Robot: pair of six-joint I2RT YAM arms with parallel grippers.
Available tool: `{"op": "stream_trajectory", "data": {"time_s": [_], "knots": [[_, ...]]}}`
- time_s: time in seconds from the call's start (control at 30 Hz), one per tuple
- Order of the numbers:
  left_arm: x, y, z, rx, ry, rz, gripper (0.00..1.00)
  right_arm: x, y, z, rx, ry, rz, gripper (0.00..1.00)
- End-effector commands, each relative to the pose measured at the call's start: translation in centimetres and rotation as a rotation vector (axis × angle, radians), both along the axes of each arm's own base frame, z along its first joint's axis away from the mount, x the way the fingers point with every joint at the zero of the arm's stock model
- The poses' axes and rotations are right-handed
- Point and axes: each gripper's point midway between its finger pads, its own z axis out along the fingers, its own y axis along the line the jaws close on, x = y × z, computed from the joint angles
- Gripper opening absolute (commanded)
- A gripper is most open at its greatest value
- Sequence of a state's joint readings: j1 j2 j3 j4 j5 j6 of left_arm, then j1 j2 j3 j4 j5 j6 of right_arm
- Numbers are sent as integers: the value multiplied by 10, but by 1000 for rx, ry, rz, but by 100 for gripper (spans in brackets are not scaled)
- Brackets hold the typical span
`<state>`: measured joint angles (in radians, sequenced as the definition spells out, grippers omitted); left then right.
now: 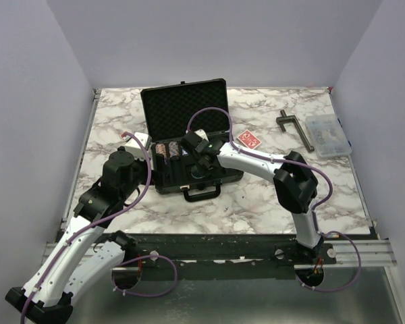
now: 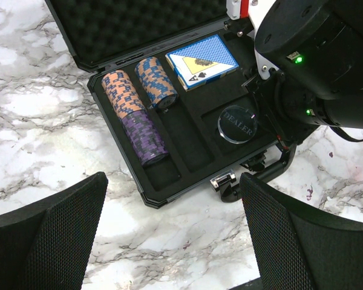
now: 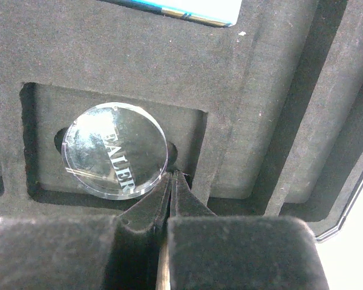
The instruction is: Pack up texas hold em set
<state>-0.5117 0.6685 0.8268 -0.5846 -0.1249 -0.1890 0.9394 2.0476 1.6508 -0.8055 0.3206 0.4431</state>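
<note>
The black case (image 1: 163, 108) of the texas hold em set lies open mid-table, foam lid up at the back. Its tray holds an orange chip stack (image 2: 122, 92), a blue-and-orange stack (image 2: 156, 81), a purple stack (image 2: 145, 136), a blue card deck (image 2: 202, 60) and a clear dealer button (image 2: 238, 124). A red deck (image 1: 248, 140) lies on the table right of the case. My right gripper (image 3: 172, 175) is shut and empty, its tips in the button's recess at the edge of the button (image 3: 114, 158). My left gripper (image 2: 175, 241) hangs open over bare marble before the case's front left corner.
A dark T-shaped tool (image 1: 293, 127) and a clear compartment box (image 1: 327, 135) lie at the back right. The case handle (image 2: 272, 172) sticks out toward the near edge. My right arm reaches across the case's right half. White walls close in the marble table.
</note>
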Motion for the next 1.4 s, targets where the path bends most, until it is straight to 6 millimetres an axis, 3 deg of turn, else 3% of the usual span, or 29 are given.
{"op": "stream_trajectory", "data": {"time_s": [0.0,0.1,0.27,0.53,0.77,1.0,1.23,1.37], "knots": [[3,5,-1,18,-13,21,90,2,9,0,46,-25,0,1],[3,5,-2,19,-11,20,90,2,-1,12,31,-51,-11,6],[3,5,-1,20,-15,23,90,3,1,41,84,-86,-14,27],[3,7,1,20,-22,28,90,7,26,70,200,-96,21,27],[2,7,1,18,-24,26,90,5,55,64,294,-49,60,25],[2,7,1,19,-24,29,90,-1,74,39,334,25,93,24],[3,8,0,21,-23,31,90,-5,68,15,298,57,85,24],[3,7,1,20,-23,29,90,0,59,26,275,10,61,24]]}}
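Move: The dealer button lies in its recess just 3 cm to the left of the right gripper's shut fingertips and level with them, its middle about 1 cm lower. The card deck is some 9 cm ahead and 4 cm left of those tips; the purple chip stack stands about 14 cm left and 2 cm ahead. From the raised left gripper the button is roughly 12 cm to the right, 10 cm ahead and 15 cm below. Bring the right gripper up off the dealer button's right rim by about 6 cm, carry it leftward over the button, then lower it halfway back down to the left rim, ending about 6 cm left of its start. Part the shut fingers to a quarter as it rises, and swing the fingertips some 15 degrees towards the left on the way across. ##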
